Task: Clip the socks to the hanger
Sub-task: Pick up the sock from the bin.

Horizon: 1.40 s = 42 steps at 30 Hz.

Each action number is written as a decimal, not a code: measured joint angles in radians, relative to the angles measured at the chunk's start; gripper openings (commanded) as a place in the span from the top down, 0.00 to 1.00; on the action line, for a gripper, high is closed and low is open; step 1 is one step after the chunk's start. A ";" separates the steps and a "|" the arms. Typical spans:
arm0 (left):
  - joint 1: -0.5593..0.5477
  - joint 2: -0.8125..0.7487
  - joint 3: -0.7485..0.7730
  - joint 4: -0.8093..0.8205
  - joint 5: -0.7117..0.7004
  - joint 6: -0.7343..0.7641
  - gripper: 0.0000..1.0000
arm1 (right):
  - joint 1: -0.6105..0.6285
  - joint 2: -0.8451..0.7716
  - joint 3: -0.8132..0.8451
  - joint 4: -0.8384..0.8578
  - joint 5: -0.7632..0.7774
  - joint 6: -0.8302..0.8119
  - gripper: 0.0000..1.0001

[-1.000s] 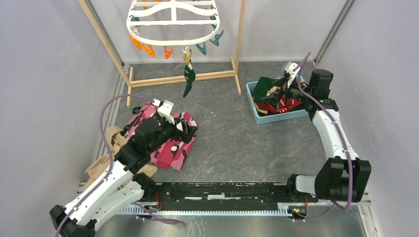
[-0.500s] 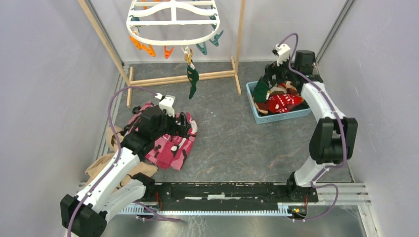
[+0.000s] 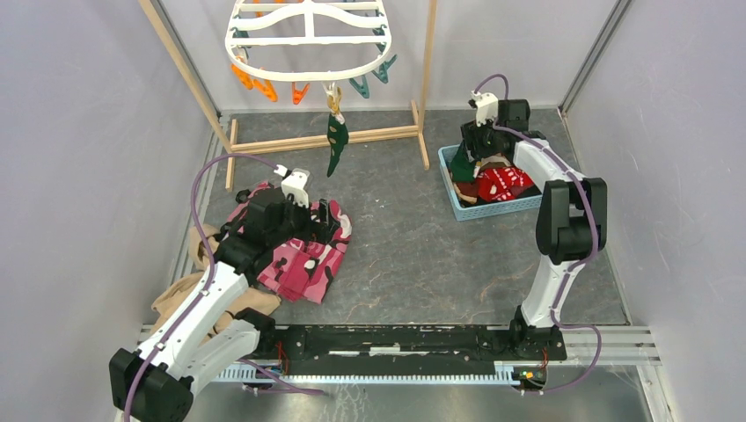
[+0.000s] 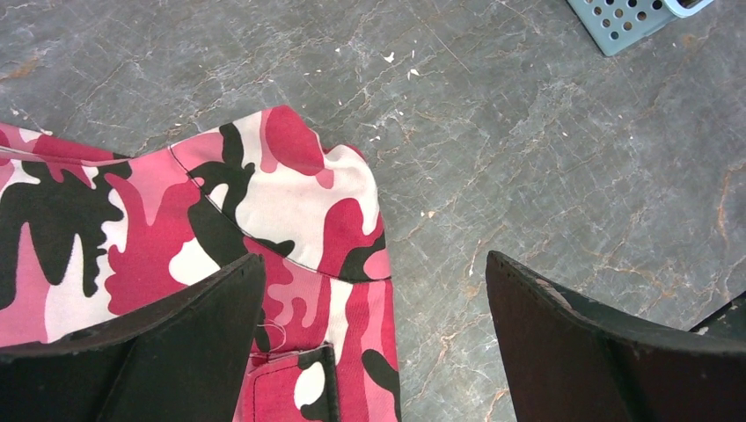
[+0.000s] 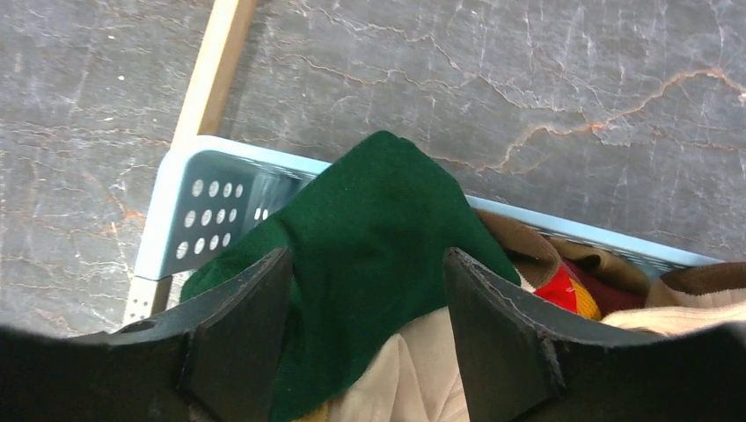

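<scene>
The white oval hanger (image 3: 310,54) hangs at the back with orange and teal clips. One dark green sock (image 3: 336,141) dangles from a front clip. More socks fill the light blue basket (image 3: 500,209): a dark green one (image 5: 369,237), a red patterned one (image 3: 504,181), a beige one (image 5: 413,374). My right gripper (image 5: 368,290) is open just above the green sock in the basket's far left corner, a finger on each side of it. My left gripper (image 4: 374,299) is open and empty over the edge of the pink camouflage garment (image 4: 176,229).
The wooden stand has slanted poles (image 3: 180,66) and a base bar (image 3: 321,141) on the floor, its foot beside the basket (image 5: 211,79). A tan cloth (image 3: 180,294) lies under the pink garment at the left. The floor is grey stone pattern.
My right arm has lowered and turned at the basket's far left corner, over the green sock. My left gripper shifted slightly over the pink garment. The hanging sock sways.
</scene>
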 measured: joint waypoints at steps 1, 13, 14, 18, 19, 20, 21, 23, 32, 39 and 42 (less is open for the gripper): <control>0.001 0.000 0.000 0.000 0.004 0.000 0.00 | -0.001 0.006 0.000 0.001 0.007 0.000 0.31; 0.008 -0.011 0.000 0.000 0.023 0.000 0.00 | -0.004 0.090 0.068 -0.007 0.036 -0.017 0.78; 0.010 -0.014 0.000 0.001 0.024 0.000 0.00 | -0.004 0.085 0.061 -0.005 0.036 -0.021 0.80; 0.012 -0.018 0.000 0.000 0.024 0.000 0.00 | -0.005 0.039 0.016 0.001 0.034 -0.043 0.83; 0.012 -0.018 0.000 0.000 0.024 0.000 0.00 | -0.005 0.017 0.003 0.000 0.029 -0.055 0.84; 0.012 -0.018 0.000 0.001 0.024 0.000 0.00 | -0.005 0.003 -0.002 -0.001 0.026 -0.062 0.84; 0.012 -0.019 0.000 0.000 0.024 0.000 0.00 | -0.006 -0.012 -0.005 -0.001 0.019 -0.070 0.84; 0.013 -0.020 0.000 0.001 0.024 0.000 0.00 | -0.009 -0.050 -0.010 -0.002 -0.002 -0.092 0.84; 0.018 -0.028 0.000 0.000 0.029 0.000 0.00 | -0.091 -0.187 -0.034 -0.023 -0.154 -0.175 0.85; 0.023 -0.031 0.000 0.001 0.033 0.000 0.00 | -0.164 -0.229 -0.058 -0.053 -0.243 -0.187 0.86; 0.023 -0.032 0.000 0.001 0.034 0.000 0.00 | -0.188 -0.263 -0.084 -0.067 -0.269 -0.187 0.85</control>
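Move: The green sock lies in the bin right before the right fingertips, about 2 cm ahead, level sideways, 3 cm below. The cream sock is some 2 cm back and 5 cm to the hand's right, and the red patterned sock about 5 cm back and 9 cm right, both roughly 4 cm down. From the left hand, the green sock lies some 15 cm forward, 32 cm right and 10 cm down. Dip the right gripper about 2 cm forward and down onto the green sock in the bin and close the half-open fingers to pinch its cloth. Then lift some 11 cm, drawing back and to the right over the other socks, fingertips tilting up roughly 10 degrees, and keep the pinch. ##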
